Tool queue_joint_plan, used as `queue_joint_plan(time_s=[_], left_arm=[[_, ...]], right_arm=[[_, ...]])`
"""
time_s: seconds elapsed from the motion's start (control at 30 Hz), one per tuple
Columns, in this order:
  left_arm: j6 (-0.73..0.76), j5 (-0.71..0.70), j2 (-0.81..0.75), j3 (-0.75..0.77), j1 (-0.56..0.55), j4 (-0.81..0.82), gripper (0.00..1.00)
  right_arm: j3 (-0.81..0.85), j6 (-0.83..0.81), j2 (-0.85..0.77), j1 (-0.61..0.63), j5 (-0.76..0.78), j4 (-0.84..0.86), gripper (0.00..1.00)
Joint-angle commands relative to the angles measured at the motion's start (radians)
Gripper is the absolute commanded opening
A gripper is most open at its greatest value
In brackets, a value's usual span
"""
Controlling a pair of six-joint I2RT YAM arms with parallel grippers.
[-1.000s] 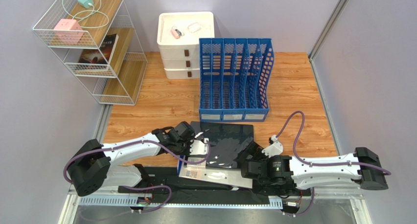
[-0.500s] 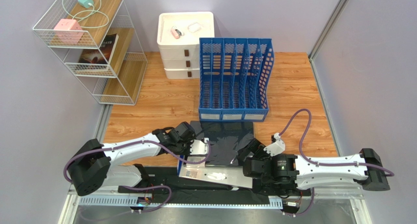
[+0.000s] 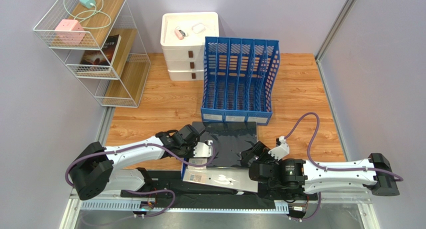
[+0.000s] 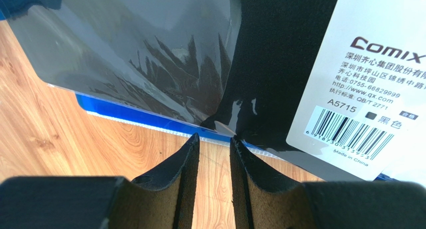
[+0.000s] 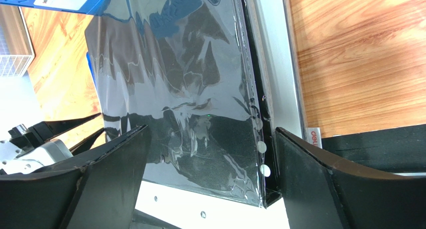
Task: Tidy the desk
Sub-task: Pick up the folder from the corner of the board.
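A black folder [image 3: 232, 139] in shiny plastic wrap lies on the desk [image 3: 165, 101], its far edge against the blue file rack [image 3: 237, 79]. A white barcode label [image 4: 360, 79] sits on its near part. A blue sheet edge [image 4: 130, 114] shows under it. My left gripper [image 4: 215, 138] is at the folder's left edge [image 3: 205, 150], jaws a little apart, bare wood between them, tips just touching the edge. My right gripper [image 5: 212, 128] hangs over the folder's near right corner [image 3: 248, 156], wide open, one finger over the wrapped folder [image 5: 175, 64], the other just past its right edge.
A white drawer unit [image 3: 189, 44] stands behind the rack. A white wire shelf [image 3: 95, 49] with a book and small devices is at the far left. A black mat [image 3: 165, 181] runs along the near edge. A grey wall panel [image 3: 330, 79] borders the right.
My right gripper has risen a little over the folder's corner, its jaws narrowing slightly. The folder slid toward the rack, which shifted a little left. The left arm held still.
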Motion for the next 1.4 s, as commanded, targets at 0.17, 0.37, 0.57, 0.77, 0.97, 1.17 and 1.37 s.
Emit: queue_joint_plan(time_s=[0.17, 0.37, 0.57, 0.77, 0.97, 1.17, 1.37], left_arm=[[-0.04, 0.136, 0.01, 0.028, -0.021, 0.105, 0.36], [-0.04, 0.135, 0.009, 0.029, -0.021, 0.103, 0.36], [-0.045, 0.135, 0.01, 0.031, -0.023, 0.105, 0.35], [-0.045, 0.135, 0.004, 0.028, -0.023, 0.103, 0.35], [-0.047, 0.133, -0.004, 0.026, -0.025, 0.102, 0.35], [-0.051, 0.13, -0.007, 0.025, -0.025, 0.105, 0.35], [-0.068, 0.104, -0.042, 0.031, -0.025, 0.091, 0.35]], right_arm=[[-0.025, 0.042, -0.067, 0.011, 0.052, 0.36, 0.79], [-0.08, 0.053, -0.076, 0.012, 0.07, 0.457, 0.67], [-0.123, 0.071, -0.067, 0.014, 0.082, 0.528, 0.67], [-0.121, 0.07, -0.053, 0.012, 0.078, 0.533, 0.6], [-0.118, 0.062, -0.053, 0.012, 0.079, 0.534, 0.21], [-0.108, 0.053, -0.047, 0.014, 0.073, 0.523, 0.14], [-0.019, -0.041, 0.003, 0.021, 0.076, 0.435, 0.0]])
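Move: The black folder the right hand is taking hold of has its middle about 10 cm to that hand's left, 5 cm ahead and 3 cm below; its right edge already lies between the wide-open fingers. Beneath the folder is the pale board, middle some 11 cm left, 1 cm back and 6 cm down. The blue rack stands roughly 26 cm ahead and 4 cm left. From the left hand the folder's middle is about 13 cm right, level front to back and roughly level in height. The right hand pinches the folder's right edge near the close corner, left finger over it and right finger under, closing from wide open to about a quarter. Meanwhile it works some 5 cm left and, mostly later, 3 cm up, rolling its left side up by about 20 degrees. The left fingertips stay part-open against the folder's left edge, giving about 1 cm leftward. ##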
